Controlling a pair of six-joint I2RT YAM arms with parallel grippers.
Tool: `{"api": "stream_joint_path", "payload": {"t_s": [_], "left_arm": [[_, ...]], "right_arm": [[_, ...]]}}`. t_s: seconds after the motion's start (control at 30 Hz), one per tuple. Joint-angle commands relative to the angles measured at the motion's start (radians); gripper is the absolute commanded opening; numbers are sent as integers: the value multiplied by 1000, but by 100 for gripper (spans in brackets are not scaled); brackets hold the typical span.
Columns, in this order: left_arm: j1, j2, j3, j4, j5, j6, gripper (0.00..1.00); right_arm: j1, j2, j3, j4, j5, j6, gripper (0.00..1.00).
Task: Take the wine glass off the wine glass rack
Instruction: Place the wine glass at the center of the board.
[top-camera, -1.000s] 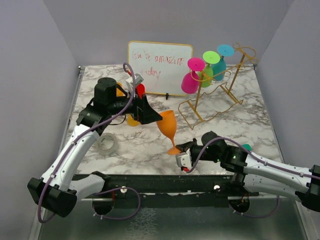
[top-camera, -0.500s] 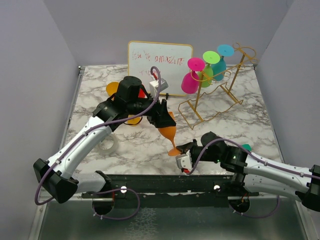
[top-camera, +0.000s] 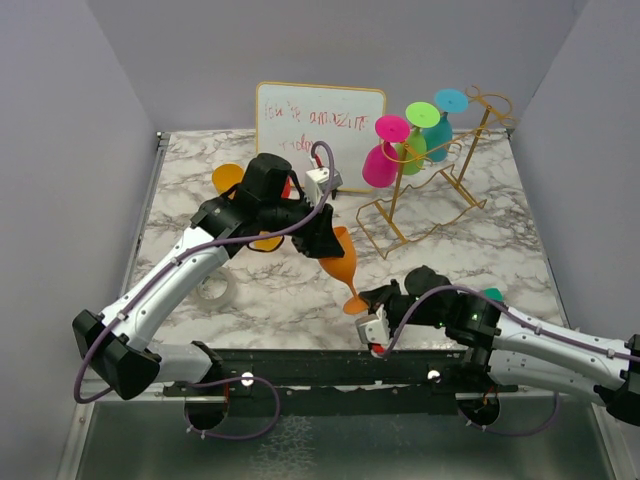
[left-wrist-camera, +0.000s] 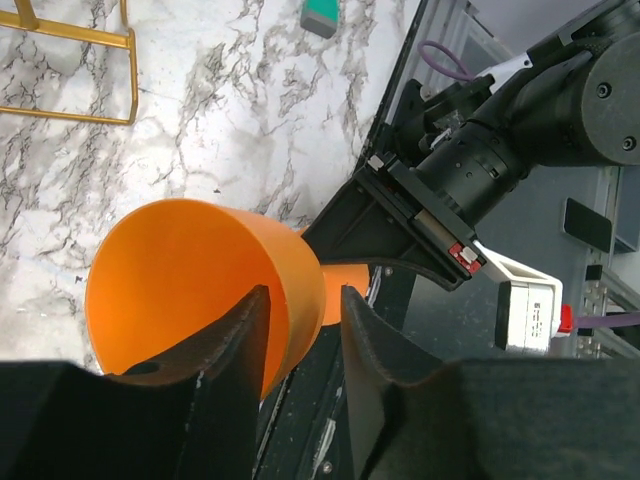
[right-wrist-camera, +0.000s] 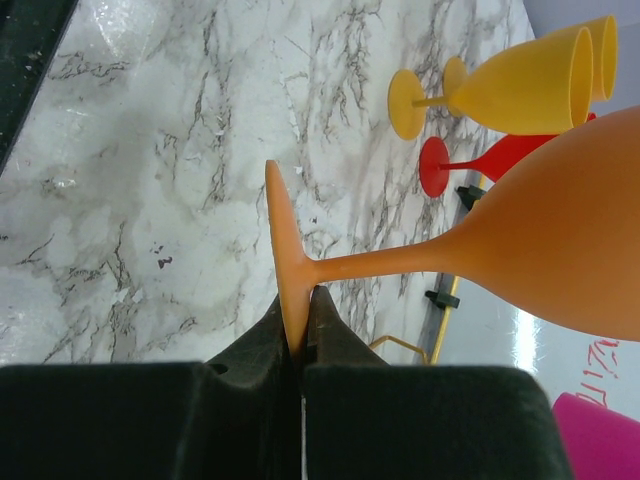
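An orange wine glass (top-camera: 340, 262) hangs tilted above the marble, clear of the gold wire wine glass rack (top-camera: 440, 195). My right gripper (top-camera: 365, 305) is shut on the edge of its foot (right-wrist-camera: 285, 260), bowl (right-wrist-camera: 570, 230) pointing away. My left gripper (left-wrist-camera: 300, 310) straddles the bowl's rim (left-wrist-camera: 190, 280): one finger is inside the bowl, the other outside with a small gap to the wall, so it is open. A pink (top-camera: 380, 165), a green (top-camera: 412, 150) and a teal glass (top-camera: 438, 130) hang upside down on the rack.
A white dry-erase board (top-camera: 320, 120) stands at the back. Yellow glasses (right-wrist-camera: 510, 95) and a red one (right-wrist-camera: 480, 160) stand on the table behind my left arm. A tape roll (top-camera: 213, 288) sits front left. A small teal object (top-camera: 492, 295) rests beside my right arm.
My left arm shifted a little at the orange glass, and its jaws have narrowed around the bowl's rim. My right gripper kept its hold on the foot.
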Motion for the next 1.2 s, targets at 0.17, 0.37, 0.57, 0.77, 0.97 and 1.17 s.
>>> {"api": "stream_joint_path", "payload": {"t_s": [0.17,0.37,0.57,0.77,0.97,1.17], "left_arm": [[-12,-15,31,-73,55,64,21],[-16,-15,19,-91,61,75,11],[-20,-10,20,-101,62,87,22],[-21,10,45,-161,51,131,25],[-22,21,53,-175,58,171,16],[-23,32,64,-197,58,184,12]], "right_arm": [[6,31,29,-24,49,-30,1],[7,18,24,-24,44,-31,2],[7,23,30,-36,35,-47,3],[6,29,17,-23,28,-58,2],[7,30,1,-3,38,-52,2],[6,32,0,-1,40,-56,2]]}}
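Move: The orange wine glass stands nearly upright, its foot held in the right gripper. Its middle is about 6 cm below the left hand and 2 cm right, level with it fore and aft; from the right hand it is some 3 cm ahead, 3 cm left and 8 cm up. The open left fingers already straddle the bowl's near wall. The front yellow glass stands about 19 cm ahead and 16 cm left of the left hand, 20 cm lower; the rack's middle is roughly 27 cm ahead, 20 cm right. Close the left gripper on the near wall of the orange bowl, one finger inside and one outside. Ease it open a little partway, then close again to pinch the rim, all while drifting about 2 cm down, back and slightly left. Keep the right fingers shut on the foot and sink that hand about 1 cm, its tips dipping a few degrees. ##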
